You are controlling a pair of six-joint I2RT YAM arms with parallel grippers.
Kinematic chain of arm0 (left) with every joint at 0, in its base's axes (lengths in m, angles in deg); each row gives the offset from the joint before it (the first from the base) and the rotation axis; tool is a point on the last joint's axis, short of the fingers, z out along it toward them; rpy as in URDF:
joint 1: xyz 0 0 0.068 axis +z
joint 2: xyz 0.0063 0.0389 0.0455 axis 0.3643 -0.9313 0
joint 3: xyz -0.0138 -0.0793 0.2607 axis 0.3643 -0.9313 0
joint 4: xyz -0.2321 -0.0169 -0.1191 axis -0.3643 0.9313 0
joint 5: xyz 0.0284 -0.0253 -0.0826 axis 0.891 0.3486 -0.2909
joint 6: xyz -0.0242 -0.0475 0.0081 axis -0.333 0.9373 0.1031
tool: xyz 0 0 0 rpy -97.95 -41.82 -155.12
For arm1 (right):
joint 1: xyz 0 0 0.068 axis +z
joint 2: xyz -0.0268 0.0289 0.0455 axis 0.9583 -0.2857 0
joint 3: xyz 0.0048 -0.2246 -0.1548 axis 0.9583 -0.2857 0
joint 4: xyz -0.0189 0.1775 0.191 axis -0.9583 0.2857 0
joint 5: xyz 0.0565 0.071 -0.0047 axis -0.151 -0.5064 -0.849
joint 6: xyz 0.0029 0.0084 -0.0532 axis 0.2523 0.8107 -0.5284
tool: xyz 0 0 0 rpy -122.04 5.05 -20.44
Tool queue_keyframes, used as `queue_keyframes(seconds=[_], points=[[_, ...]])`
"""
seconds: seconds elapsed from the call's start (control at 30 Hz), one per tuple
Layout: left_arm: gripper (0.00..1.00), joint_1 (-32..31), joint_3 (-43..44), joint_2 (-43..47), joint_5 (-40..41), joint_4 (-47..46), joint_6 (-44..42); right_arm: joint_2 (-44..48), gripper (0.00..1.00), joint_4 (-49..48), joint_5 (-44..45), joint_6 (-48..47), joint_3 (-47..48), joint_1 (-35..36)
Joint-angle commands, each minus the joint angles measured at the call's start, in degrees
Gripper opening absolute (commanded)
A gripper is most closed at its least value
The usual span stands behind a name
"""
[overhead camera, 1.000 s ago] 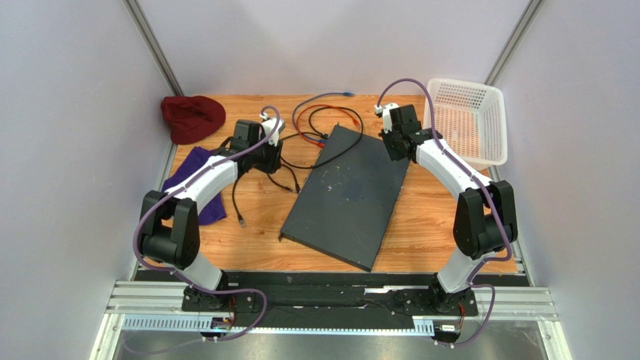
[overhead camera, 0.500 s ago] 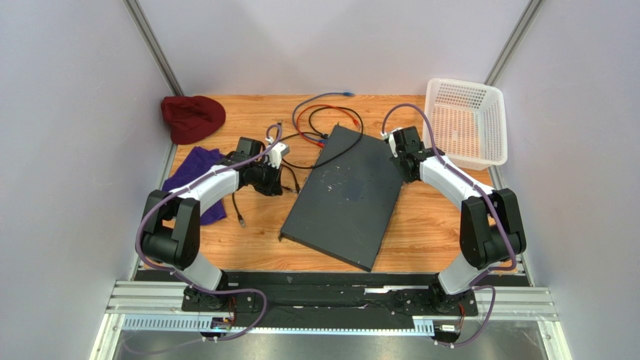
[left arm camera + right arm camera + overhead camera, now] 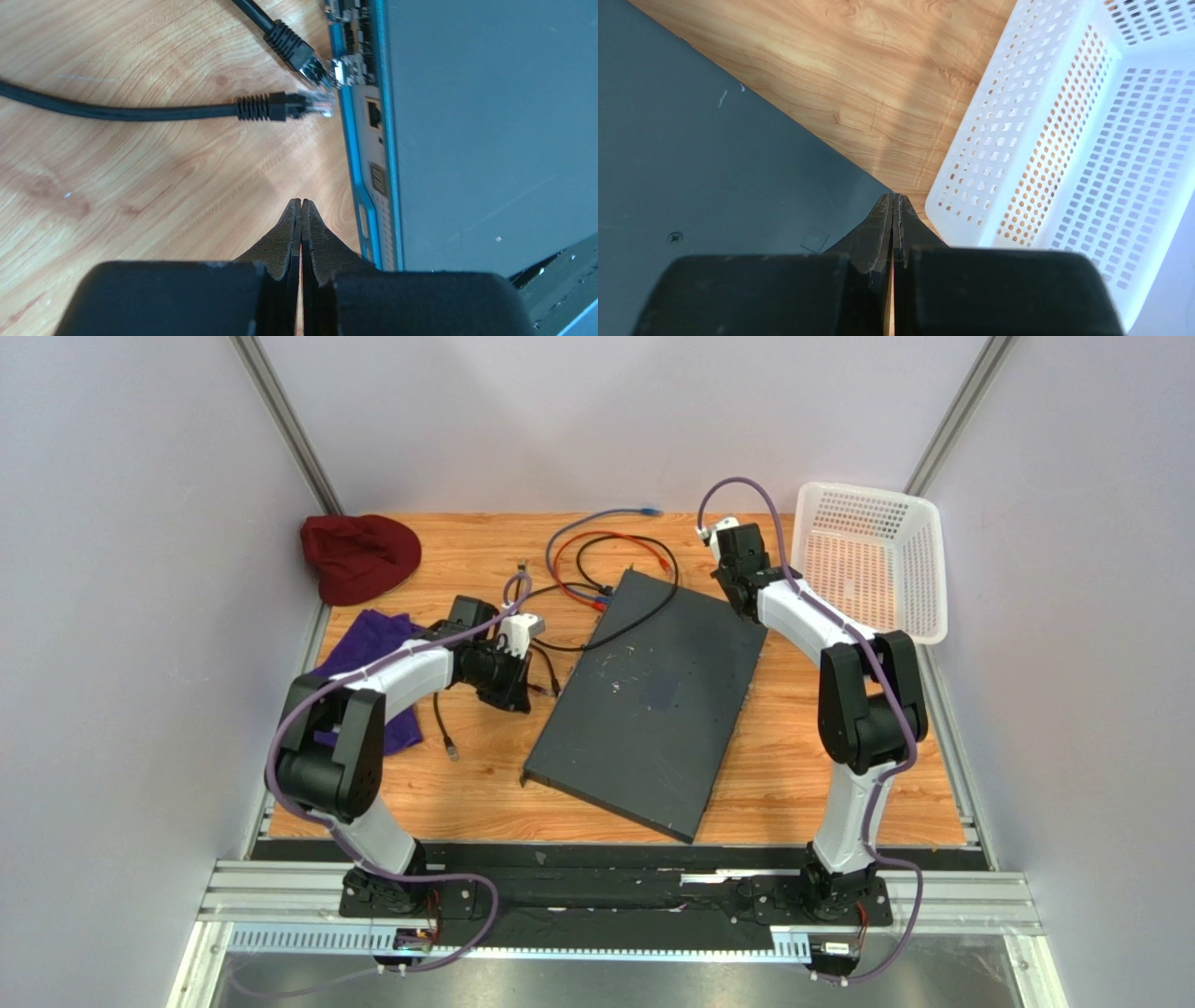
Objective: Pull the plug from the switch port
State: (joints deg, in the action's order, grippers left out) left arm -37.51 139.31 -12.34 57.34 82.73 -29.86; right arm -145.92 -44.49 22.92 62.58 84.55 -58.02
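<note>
The switch (image 3: 645, 700) is a flat dark grey slab lying askew mid-table. Its blue-trimmed port face (image 3: 358, 140) runs up the right of the left wrist view. One black plug (image 3: 303, 57) reaches that face at a port. A second black plug (image 3: 277, 108) lies on the wood, its clear tip just short of the face. My left gripper (image 3: 302, 203) is shut and empty, low over the wood beside the port face (image 3: 516, 686). My right gripper (image 3: 894, 197) is also shut and empty, above the switch's (image 3: 703, 161) far right edge (image 3: 744, 591).
A white mesh basket (image 3: 870, 560) stands at the far right, close beside my right gripper (image 3: 1074, 140). Red, blue and black cables (image 3: 603, 546) loop behind the switch. A maroon hat (image 3: 359, 555) and a purple cloth (image 3: 368, 647) lie at the far left.
Both grippers have shut on nothing. The left one came down beside the switch's port face. The right arm dipped toward the switch, then drew back to its far corner.
</note>
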Motion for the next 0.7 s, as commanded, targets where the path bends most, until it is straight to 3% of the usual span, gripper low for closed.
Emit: queue_keyframes(seconds=[0.0,0.17,0.33,0.5,0.67], points=[[0.00,-0.2,4.6,-4.4,-1.6,1.3,0.6,0.9,0.00,0.1,3.0,-1.0,0.3,-1.2],[0.00,-0.8,3.6,-3.0,-3.1,0.6,0.4,10.3,0.00,2.2,3.9,1.6,-13.1,0.2],[0.00,-1.8,2.1,-2.5,-1.4,2.5,2.7,13.1,0.00,2.4,2.8,1.0,-19.2,0.6],[0.00,-2.6,4.7,-5.3,-0.8,7.6,2.5,6.8,0.00,3.6,-0.5,0.2,-15.4,1.1],[0.00,-2.8,7.3,-8.5,-2.7,12.2,1.8,-6.7,0.00,12.2,-1.3,1.6,-0.9,2.8]])
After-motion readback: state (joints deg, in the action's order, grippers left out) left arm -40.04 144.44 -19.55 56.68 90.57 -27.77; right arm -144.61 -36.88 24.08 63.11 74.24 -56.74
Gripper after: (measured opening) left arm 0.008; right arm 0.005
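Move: The left hand's shut fingers hang just off the switch's left side; the switch's middle is some 16 cm to the right, 3 cm ahead and 3 cm lower, and a loose black plug lies about 4 cm ahead and 3 cm right. From the right hand the switch's middle is roughly 12 cm back, 16 cm left and 10 cm below; the white basket stands about 18 cm right and 9 cm ahead, 6 cm lower. Right hand draws back some 10 cm, then forward 2, sinking towards switch's right edge; left eases back, down. ##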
